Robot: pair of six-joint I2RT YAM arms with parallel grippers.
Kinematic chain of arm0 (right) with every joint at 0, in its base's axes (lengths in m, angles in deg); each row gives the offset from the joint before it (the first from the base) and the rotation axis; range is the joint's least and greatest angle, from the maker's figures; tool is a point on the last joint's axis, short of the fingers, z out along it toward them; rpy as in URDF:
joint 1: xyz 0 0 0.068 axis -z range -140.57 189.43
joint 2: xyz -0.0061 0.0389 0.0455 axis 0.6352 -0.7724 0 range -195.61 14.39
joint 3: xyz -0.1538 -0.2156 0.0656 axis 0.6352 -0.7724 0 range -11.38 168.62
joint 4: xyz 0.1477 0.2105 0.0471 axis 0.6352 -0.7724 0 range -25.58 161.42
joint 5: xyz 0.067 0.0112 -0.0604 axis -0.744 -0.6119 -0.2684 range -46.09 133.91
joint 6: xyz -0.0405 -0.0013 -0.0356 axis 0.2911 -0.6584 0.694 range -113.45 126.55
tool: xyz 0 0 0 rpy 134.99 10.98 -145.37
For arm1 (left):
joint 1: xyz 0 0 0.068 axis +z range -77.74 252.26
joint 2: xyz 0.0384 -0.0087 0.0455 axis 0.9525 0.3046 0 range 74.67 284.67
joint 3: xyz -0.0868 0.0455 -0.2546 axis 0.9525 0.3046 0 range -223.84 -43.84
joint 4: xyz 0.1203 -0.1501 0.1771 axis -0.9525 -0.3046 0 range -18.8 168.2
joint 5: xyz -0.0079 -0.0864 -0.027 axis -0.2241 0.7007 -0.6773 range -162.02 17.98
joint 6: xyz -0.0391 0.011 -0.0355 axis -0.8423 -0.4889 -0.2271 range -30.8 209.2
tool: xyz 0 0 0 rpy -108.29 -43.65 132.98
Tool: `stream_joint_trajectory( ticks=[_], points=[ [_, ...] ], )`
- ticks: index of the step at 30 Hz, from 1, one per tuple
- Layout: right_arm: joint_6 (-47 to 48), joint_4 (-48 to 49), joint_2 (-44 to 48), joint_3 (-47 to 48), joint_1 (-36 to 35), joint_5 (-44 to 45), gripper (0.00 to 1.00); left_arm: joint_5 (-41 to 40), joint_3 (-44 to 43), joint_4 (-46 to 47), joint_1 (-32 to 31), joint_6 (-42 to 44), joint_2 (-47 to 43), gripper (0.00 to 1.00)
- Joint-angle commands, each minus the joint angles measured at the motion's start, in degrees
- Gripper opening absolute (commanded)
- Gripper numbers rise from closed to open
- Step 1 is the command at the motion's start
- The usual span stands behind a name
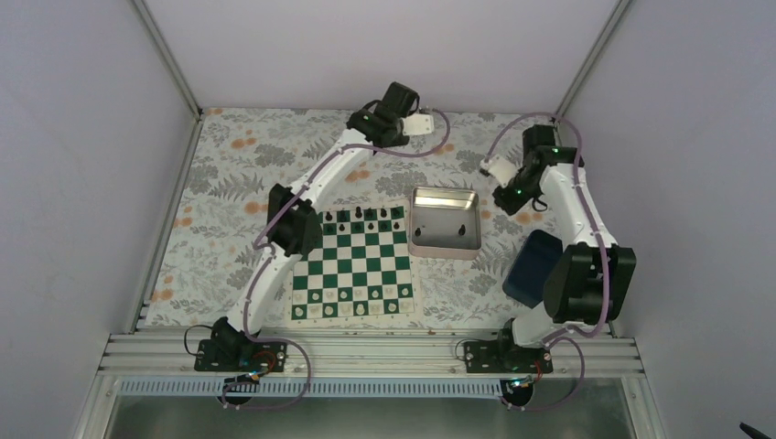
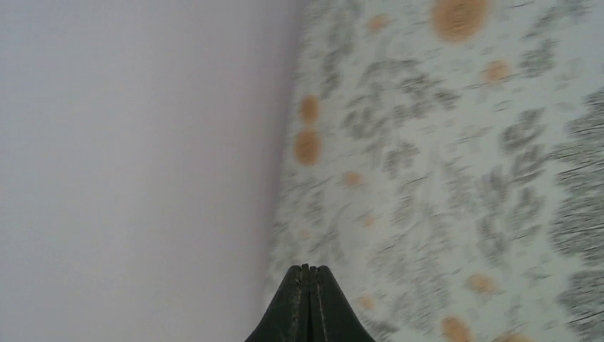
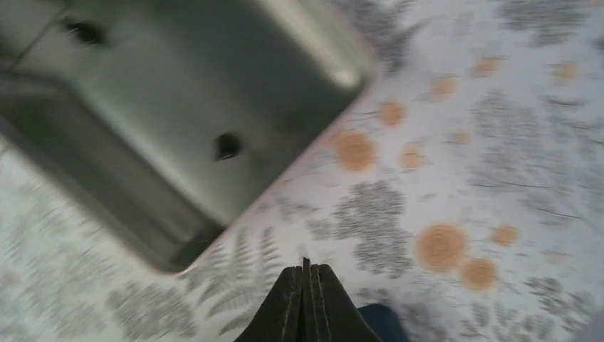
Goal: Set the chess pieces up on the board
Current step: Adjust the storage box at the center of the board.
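Note:
The green and white board (image 1: 353, 266) lies in the middle of the table. Several black chess pieces (image 1: 363, 216) stand along its far row, and small white pieces fill its near rows. Two more black pieces (image 3: 227, 145) lie in the silvery tray (image 3: 142, 92), which stands just right of the board (image 1: 445, 240). My right gripper (image 3: 306, 265) is shut and empty, hanging over the cloth beside the tray's corner. Near the back wall, over bare cloth far from the board, my left gripper (image 2: 309, 269) is shut on nothing.
A dark blue box (image 1: 531, 265) sits right of the tray, under the right arm, and its edge shows by the right fingers (image 3: 384, 322). The back wall (image 2: 135, 157) is close to the left gripper. Flowered cloth covers the table.

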Motion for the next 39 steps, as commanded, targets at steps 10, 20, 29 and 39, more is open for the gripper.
stream_joint_trajectory(
  ticks=[10, 20, 29, 39],
  points=[
    [5.1, -13.1, 2.9, -12.1, -13.2, -6.7, 0.04, 17.7, -1.5, -1.3, -1.7, -5.1, 7.6, 0.02],
    [3.2, -9.5, -2.9, -12.8, -18.6, -7.8, 0.04, 20.6, -1.1, -2.3, -1.6, -6.4, 10.1, 0.02],
    [0.3, -4.1, -4.7, -16.7, -19.0, -5.5, 0.04, 23.4, 0.2, -3.5, -2.9, -6.1, 11.1, 0.02],
    [-4.8, 2.8, -4.9, -16.2, -17.8, -0.4, 0.04, 25.9, 0.7, -5.0, -3.2, -6.5, 10.5, 0.02]
  ],
)
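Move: The storage box's middle lies about 15 cm left of the right hand, level with it fore and aft, and some 12 cm below. Two black pieces stand in it, about 5 cm to the right of its middle and 7 cm to the left of it. The chessboard's middle is some 39 cm left and 10 cm back from the right hand, the blue tray 7 cm right and 12 cm back. From the left hand, the box is some 20 cm back, 15 cm right and 17 cm below. Back, left and down, roughly 10 cm each way, the shut right fingers come round to the storage box's near wall, tipping in towards the base and turning some 20 degrees counter-clockwise, then creep forward about a centimetre at the end. The left hand, also shut, sinks about 13 cm while easing right and back to just beyond the far wall, its fingers tipping steeper; contact can't be made out on either side. ##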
